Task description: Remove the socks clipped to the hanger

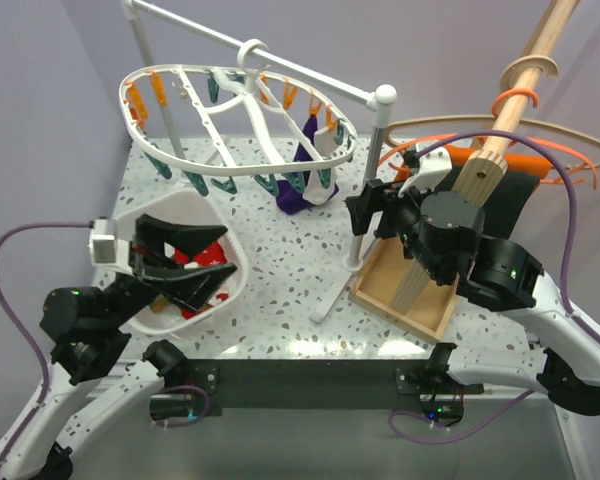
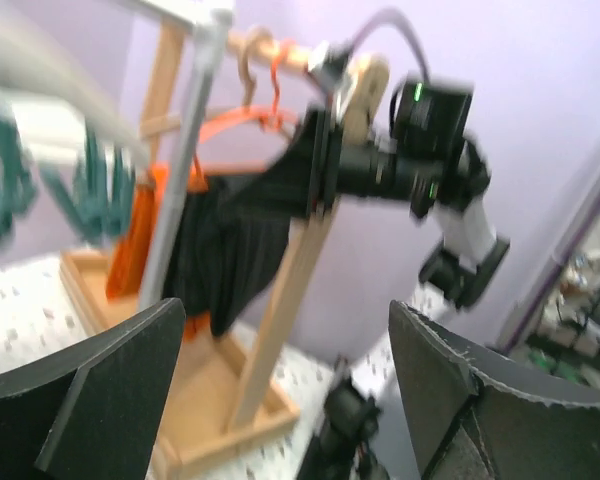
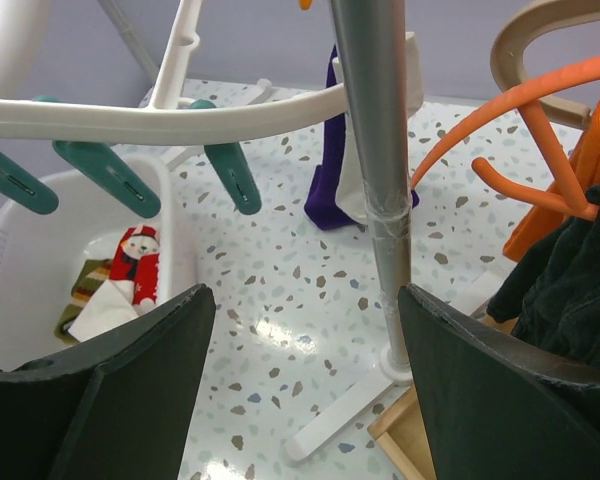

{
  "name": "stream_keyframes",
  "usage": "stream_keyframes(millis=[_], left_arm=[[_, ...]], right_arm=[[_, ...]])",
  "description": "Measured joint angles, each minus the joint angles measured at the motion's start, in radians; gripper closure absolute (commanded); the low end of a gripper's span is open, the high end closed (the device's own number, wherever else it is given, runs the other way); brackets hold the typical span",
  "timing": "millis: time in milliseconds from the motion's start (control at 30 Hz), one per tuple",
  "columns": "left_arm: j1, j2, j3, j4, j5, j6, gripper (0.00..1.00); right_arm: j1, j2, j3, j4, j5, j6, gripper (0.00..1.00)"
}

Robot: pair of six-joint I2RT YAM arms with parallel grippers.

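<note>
The white oval hanger hangs from the rail at the back, with teal and orange clips along its rim. A dark purple sock is clipped to its right end and also shows in the right wrist view. Red socks lie in the white basin; the right wrist view shows a Santa sock and a striped sock there. My left gripper is open over the basin and holds nothing. My right gripper stands open beside the rail's pole, empty.
The rail's grey pole and white foot stand close to my right fingers. A wooden rack at the right carries thin orange hangers, a black cloth and an orange cloth. The left wrist view is blurred.
</note>
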Motion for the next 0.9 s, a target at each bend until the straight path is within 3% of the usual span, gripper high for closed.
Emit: stream_keyframes(millis=[167, 400, 667, 900], left_arm=[[0.000, 0.127, 0.197, 0.040, -0.133, 0.044, 0.15], [0.000, 0.248, 0.210, 0.056, -0.360, 0.101, 0.19], [0.000, 0.359, 0.253, 0.043, -0.556, 0.135, 0.39], [0.000, 0.391, 0.308, 0.047, -0.658, 0.198, 0.37]], right_arm=[[0.000, 0.001, -0.004, 0.002, -0.010, 0.001, 0.22], [0.000, 0.001, -0.004, 0.001, -0.026, 0.003, 0.21], [0.000, 0.001, -0.005, 0.001, -0.028, 0.004, 0.22], [0.000, 0.001, -0.007, 0.002, -0.040, 0.004, 0.21]])
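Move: The near rim of the white hanger, at the stretch the left hand goes for, is about 14 cm ahead of that hand, 4 cm to its left and 7 cm above. The clipped purple sock hangs some 25 cm ahead, 15 cm right and 10 cm below it; the white basket lies roughly 13 cm ahead, 10 cm left and 33 cm below. From the right hand, that rim stretch is about 5 cm ahead, 23 cm left and 7 cm above. Up first, quickly, by about 7 cm, then mostly forward with a little left, the emptied left hand leaves the space over the basket and comes to the hanger's near rim. On the way it turns counter-clockwise some 40 degrees, so the fingers end pointing forward and up; they narrow partway, still well open, with the rim between them. ##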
